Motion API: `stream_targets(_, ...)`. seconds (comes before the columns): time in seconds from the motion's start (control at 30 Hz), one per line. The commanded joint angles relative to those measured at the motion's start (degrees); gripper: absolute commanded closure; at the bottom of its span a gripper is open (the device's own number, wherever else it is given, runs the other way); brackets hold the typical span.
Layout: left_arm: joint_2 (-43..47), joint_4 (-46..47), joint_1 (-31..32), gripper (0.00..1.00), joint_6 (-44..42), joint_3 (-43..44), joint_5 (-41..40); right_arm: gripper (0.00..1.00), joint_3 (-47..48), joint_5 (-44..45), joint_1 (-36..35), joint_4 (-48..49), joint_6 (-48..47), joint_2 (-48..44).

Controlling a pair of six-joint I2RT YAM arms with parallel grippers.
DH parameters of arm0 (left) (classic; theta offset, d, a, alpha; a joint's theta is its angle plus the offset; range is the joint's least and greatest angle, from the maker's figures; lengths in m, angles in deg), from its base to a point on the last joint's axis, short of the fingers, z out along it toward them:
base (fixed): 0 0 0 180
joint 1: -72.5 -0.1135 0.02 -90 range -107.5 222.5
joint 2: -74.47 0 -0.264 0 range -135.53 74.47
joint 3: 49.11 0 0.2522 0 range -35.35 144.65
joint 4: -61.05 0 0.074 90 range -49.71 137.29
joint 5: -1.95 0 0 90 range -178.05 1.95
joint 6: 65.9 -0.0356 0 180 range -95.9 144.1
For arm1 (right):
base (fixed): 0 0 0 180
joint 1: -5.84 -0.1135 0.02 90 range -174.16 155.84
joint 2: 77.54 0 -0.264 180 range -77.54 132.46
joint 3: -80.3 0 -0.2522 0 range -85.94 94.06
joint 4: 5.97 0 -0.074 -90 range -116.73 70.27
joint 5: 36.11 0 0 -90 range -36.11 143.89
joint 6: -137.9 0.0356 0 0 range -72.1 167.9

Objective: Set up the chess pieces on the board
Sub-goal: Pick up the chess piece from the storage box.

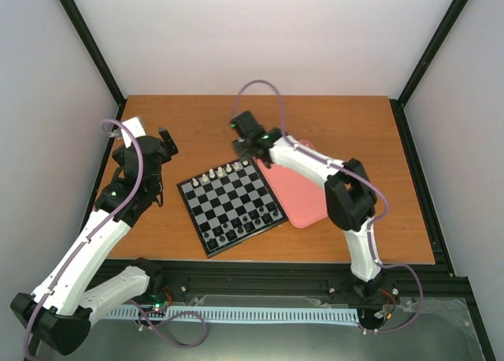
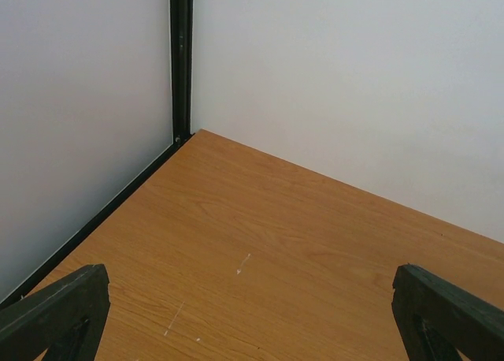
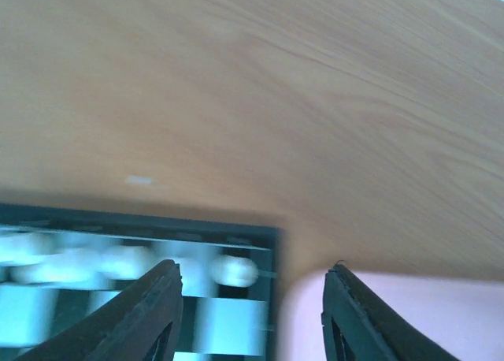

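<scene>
The board lies at the table's middle, turned at an angle. Several white chess pieces stand along its far row, and dark pieces stand at its near side. My right gripper hovers over the board's far right corner. In the right wrist view the right gripper is open, and a blurred white piece stands on the corner square of the board between its fingers, untouched. My left gripper hangs open over bare wood to the left, and the left gripper holds nothing.
A pink rounded tray lies against the board's right side; its corner shows under my right finger. White walls and black frame posts enclose the table at the back and sides. The wooden table surrounds the board.
</scene>
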Motion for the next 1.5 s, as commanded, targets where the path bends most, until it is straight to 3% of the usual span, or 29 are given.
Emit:
stream_targets(0.0, -0.91, 0.72, -0.41, 0.0, 0.2, 1.67, 0.27, 0.51, -9.29, 8.97, 9.34, 3.59, 5.39, -5.07)
stream_targets(0.23, -3.59, 1.43, -0.41, 0.0, 0.3, 2.1, 1.15, 0.51, -17.45, 9.54, 20.13, 6.1, 8.71, -5.9)
stream_targets(0.47, -6.15, 1.69, -0.4, 0.0, 0.32, 2.57, 1.04, 0.51, -18.01, 10.07, 24.25, 7.08, 9.16, -2.71)
stream_targets(0.7, -8.13, 2.18, -0.41, 0.0, 0.06, 3.08, 0.77, 0.53, -14.5, 7.88, 26.2, 6.9, 8.54, 1.87)
stream_targets(1.07, -9.11, 2.28, -0.41, 0.0, -0.04, 3.05, 0.25, 0.68, -12.34, 6.28, 27.15, 6.68, 8.21, 4.19)
stream_targets(1.47, -8.43, 1.93, -0.39, 0.0, 0.15, 2.76, -0.08, 0.74, -10.35, 5.54, 27.25, 5.55, 8.01, 6.47)
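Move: The white chess piece nearest the storage box's far corner lies about 25 cm to the right of the empty right hand, 10 cm ahead and some 13 cm below. The cluster of white pieces stands about 5 cm nearer the base than that piece, level with it sideways; a lone piece sits 7 cm nearer and 9 cm to its left. From the left hand, the corner piece is roughly 55 cm right, 20 cm ahead and 32 cm lower. To the white piece by the storage box's far corner the right hand swings swiftly right off the board, some 25 cm, also forward and down, turning about 35 degrees clockwise. It then sinks over the piece, tipping slightly further down, its half-open fingers narrowing to either side; a touch can't be seen. The empty left hand eases down and forward about 5 cm. ##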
